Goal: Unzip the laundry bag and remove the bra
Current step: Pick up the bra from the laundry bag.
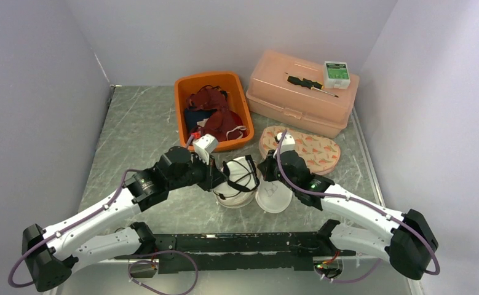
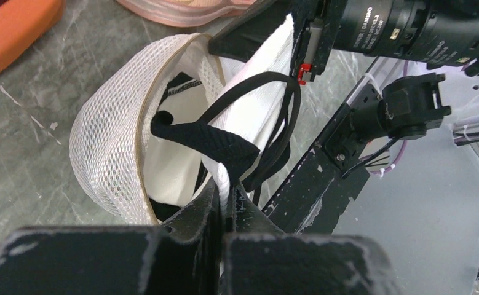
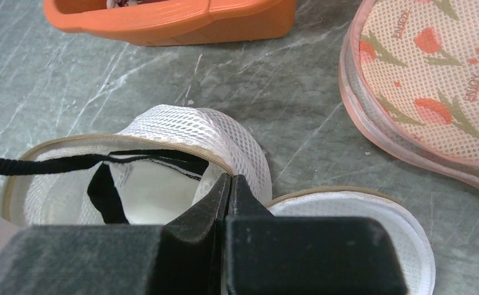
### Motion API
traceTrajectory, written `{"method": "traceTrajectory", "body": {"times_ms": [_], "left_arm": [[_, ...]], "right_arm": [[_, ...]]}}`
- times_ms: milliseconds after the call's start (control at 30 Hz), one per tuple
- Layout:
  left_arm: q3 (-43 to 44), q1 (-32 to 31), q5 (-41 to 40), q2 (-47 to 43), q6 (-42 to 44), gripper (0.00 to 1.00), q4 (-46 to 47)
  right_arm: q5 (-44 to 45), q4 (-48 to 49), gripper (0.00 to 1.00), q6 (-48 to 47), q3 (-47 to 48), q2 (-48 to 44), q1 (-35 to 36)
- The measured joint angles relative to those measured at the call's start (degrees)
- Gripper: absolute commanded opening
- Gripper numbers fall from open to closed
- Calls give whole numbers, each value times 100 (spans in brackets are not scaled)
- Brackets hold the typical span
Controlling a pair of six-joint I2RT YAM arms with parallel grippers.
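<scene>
The white mesh laundry bag (image 1: 232,198) lies unzipped in the middle of the table, its flat half (image 1: 273,196) folded out to the right. The bra (image 2: 258,98), white with black straps (image 2: 203,138), sticks up out of the open bag (image 2: 104,144). My left gripper (image 2: 226,184) is shut on the bra's white edge just under a black strap; in the top view the left gripper (image 1: 218,178) sits at the bag's left side. My right gripper (image 3: 229,179) is shut on the bag's mesh wall (image 3: 224,132) at its tan rim, and it (image 1: 266,169) is at the bag's right side.
An orange bin (image 1: 181,104) of dark red clothes stands behind the bag. A peach plastic box (image 1: 298,101) at the back right carries a screwdriver (image 1: 310,83) and a small green-and-white pack (image 1: 336,72). A floral mesh pouch (image 1: 313,153) lies just right of my right gripper.
</scene>
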Motion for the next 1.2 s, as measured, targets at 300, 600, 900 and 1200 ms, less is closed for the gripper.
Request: {"method": "traceTrajectory", "body": {"times_ms": [300,600,900,1200], "left_arm": [[214,-4,-107,-142,-4,3,-13],[295,-4,-94,-107,-26,3,-140],[1060,-7,20,-107,-2,3,-393],[1478,-7,146,-85,188,3,-640]], "right_arm": [[-131,-127,24,28,-13,-376,-2],[-332,-345,50,17,-13,-728,-4],[-315,-791,55,-146,144,-1187,-4],[-186,-1088,63,-374,190,-1902,-33]]}}
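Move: Pinched in the left fingers by its edge, the white-and-black bra hangs with its middle about 6 cm right, 2 cm ahead and 5 cm below that hand; the laundry bag lies 4 cm ahead, 4 cm right, 16 cm below. From the right hand, shut on its rim, the bag's middle is some 10 cm left, 4 cm back and 9 cm down; its round lid is 4 cm back, 5 cm right, 13 cm down. Lifting nearly straight up, the left hand keeps its pinch on the bra and draws it out of the laundry bag by about 10 cm, with a brief pause partway. The right hand opens to let go of the bag's rim and climbs some 7 cm, easing back and then to the right, away from the bag, its fingers ending over half open. ##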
